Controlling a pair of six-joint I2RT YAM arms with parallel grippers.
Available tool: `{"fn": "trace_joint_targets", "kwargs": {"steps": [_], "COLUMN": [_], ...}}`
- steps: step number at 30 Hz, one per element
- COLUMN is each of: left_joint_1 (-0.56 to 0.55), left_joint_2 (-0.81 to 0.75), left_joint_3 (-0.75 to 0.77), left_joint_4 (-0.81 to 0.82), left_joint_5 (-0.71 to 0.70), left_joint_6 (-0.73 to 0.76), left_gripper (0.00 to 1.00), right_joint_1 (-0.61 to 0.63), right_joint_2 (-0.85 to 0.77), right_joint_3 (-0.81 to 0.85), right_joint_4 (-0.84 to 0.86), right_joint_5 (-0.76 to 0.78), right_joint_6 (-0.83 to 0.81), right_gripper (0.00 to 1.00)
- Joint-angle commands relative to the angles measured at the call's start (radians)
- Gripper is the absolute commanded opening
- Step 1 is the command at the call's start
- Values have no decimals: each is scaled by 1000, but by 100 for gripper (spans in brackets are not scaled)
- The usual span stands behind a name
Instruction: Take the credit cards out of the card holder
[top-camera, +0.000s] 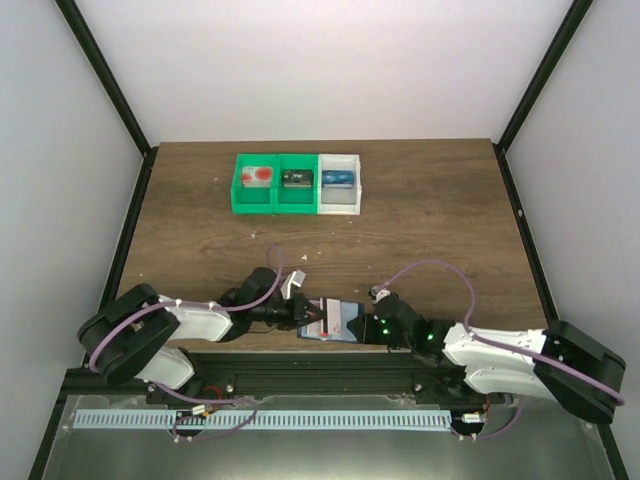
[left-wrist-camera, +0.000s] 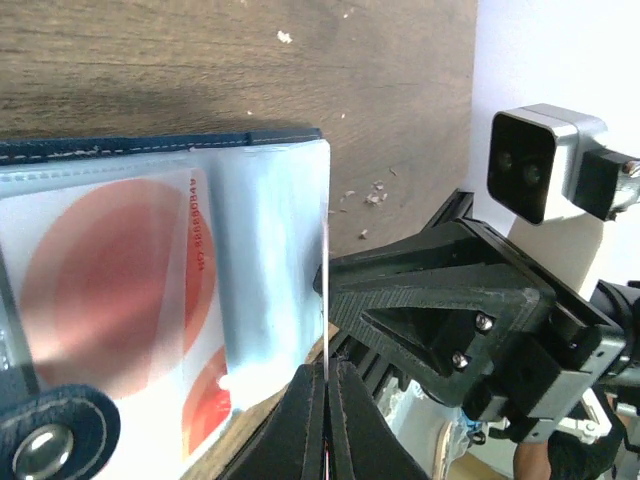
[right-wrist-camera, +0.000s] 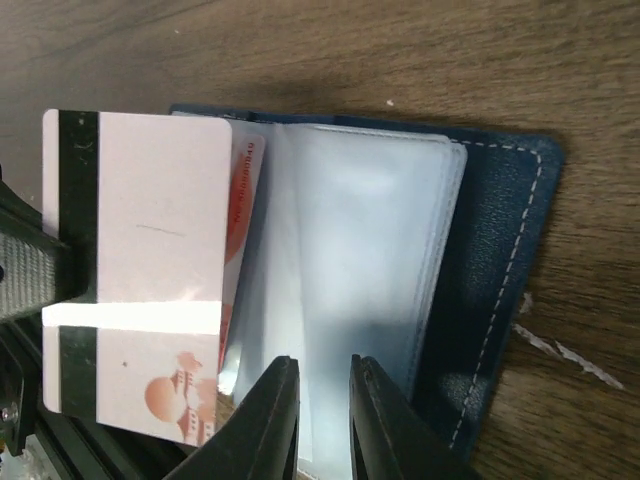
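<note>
The dark blue card holder (top-camera: 345, 318) lies open near the table's front edge, between my two grippers. My left gripper (left-wrist-camera: 327, 368) is shut on the edge of one of the credit cards (right-wrist-camera: 140, 270), a pale card with a dark stripe and red marks. This card is fully out of the holder. A second card with a large red circle (left-wrist-camera: 110, 300) sits in a clear pocket. My right gripper (right-wrist-camera: 322, 365) has its jaws narrowly apart, just over a clear pocket leaf (right-wrist-camera: 370, 260) of the holder. The holder's snap tab (left-wrist-camera: 45, 445) shows in the left wrist view.
At the back of the table stand a green bin (top-camera: 275, 205) and a white bin (top-camera: 338, 205) side by side. The green one holds a red-marked card (top-camera: 258, 176) and a black item (top-camera: 298, 179). The white one holds a blue item (top-camera: 338, 179).
</note>
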Motion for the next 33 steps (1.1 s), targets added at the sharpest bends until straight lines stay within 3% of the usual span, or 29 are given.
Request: {"fn": "trace_joint_targets", "kwargs": {"steps": [1,6,11,18,23,33], "left_joint_1": [21,77,141,166,167,168], "left_joint_2": [-99,-226,-342,-459,-485,-501], "left_joint_3": [-15,-33,-49,6,19,65], "left_joint_4": [-115,-190,-219,-284,-276,-330], "left_joint_5": [-33,-48,-5,35,83,93], "left_joint_6": [27,47,54,31,-18,-46], "left_gripper": [0,0,0,0,0,0], "right_joint_1": [6,5,6,5,4,18], "right_joint_2": [-86,-230,-345,-402,-358,-247], "right_joint_3": [-15,3,11,-4,29,18], "right_joint_4": [-15,-36,23,158,200,385], "right_joint_5": [24,45,43,-53,-71,-49], "right_joint_6": [-77,-220,-490,-860,-1065,-1396], "right_gripper": [17,18,18,17,20,46]}}
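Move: The left hand already holds the striped credit card by its left edge, the card's middle about 2 cm to its right and 1 cm lower. The open card holder's middle lies some 3 cm right, 1 cm back and 5 cm below that hand, with the other card straight below it, 2 cm back. From the right hand, the held card is about 5 cm left, 2 cm ahead and 2 cm higher; the holder's middle is 5 cm left, 1 cm ahead, just below. The left hand keeps its pinch on the striped card and carries it up about 10 cm off the card holder, swinging some 4 cm left and slightly forward on the way. The right hand climbs roughly 13 cm from the holder's right flap and drifts 3 cm left, its wrist rolling over by some 70 degrees until the fingers point nearly level to the left, facing the card, and late in the climb they open to nearly half, still without touching it. ##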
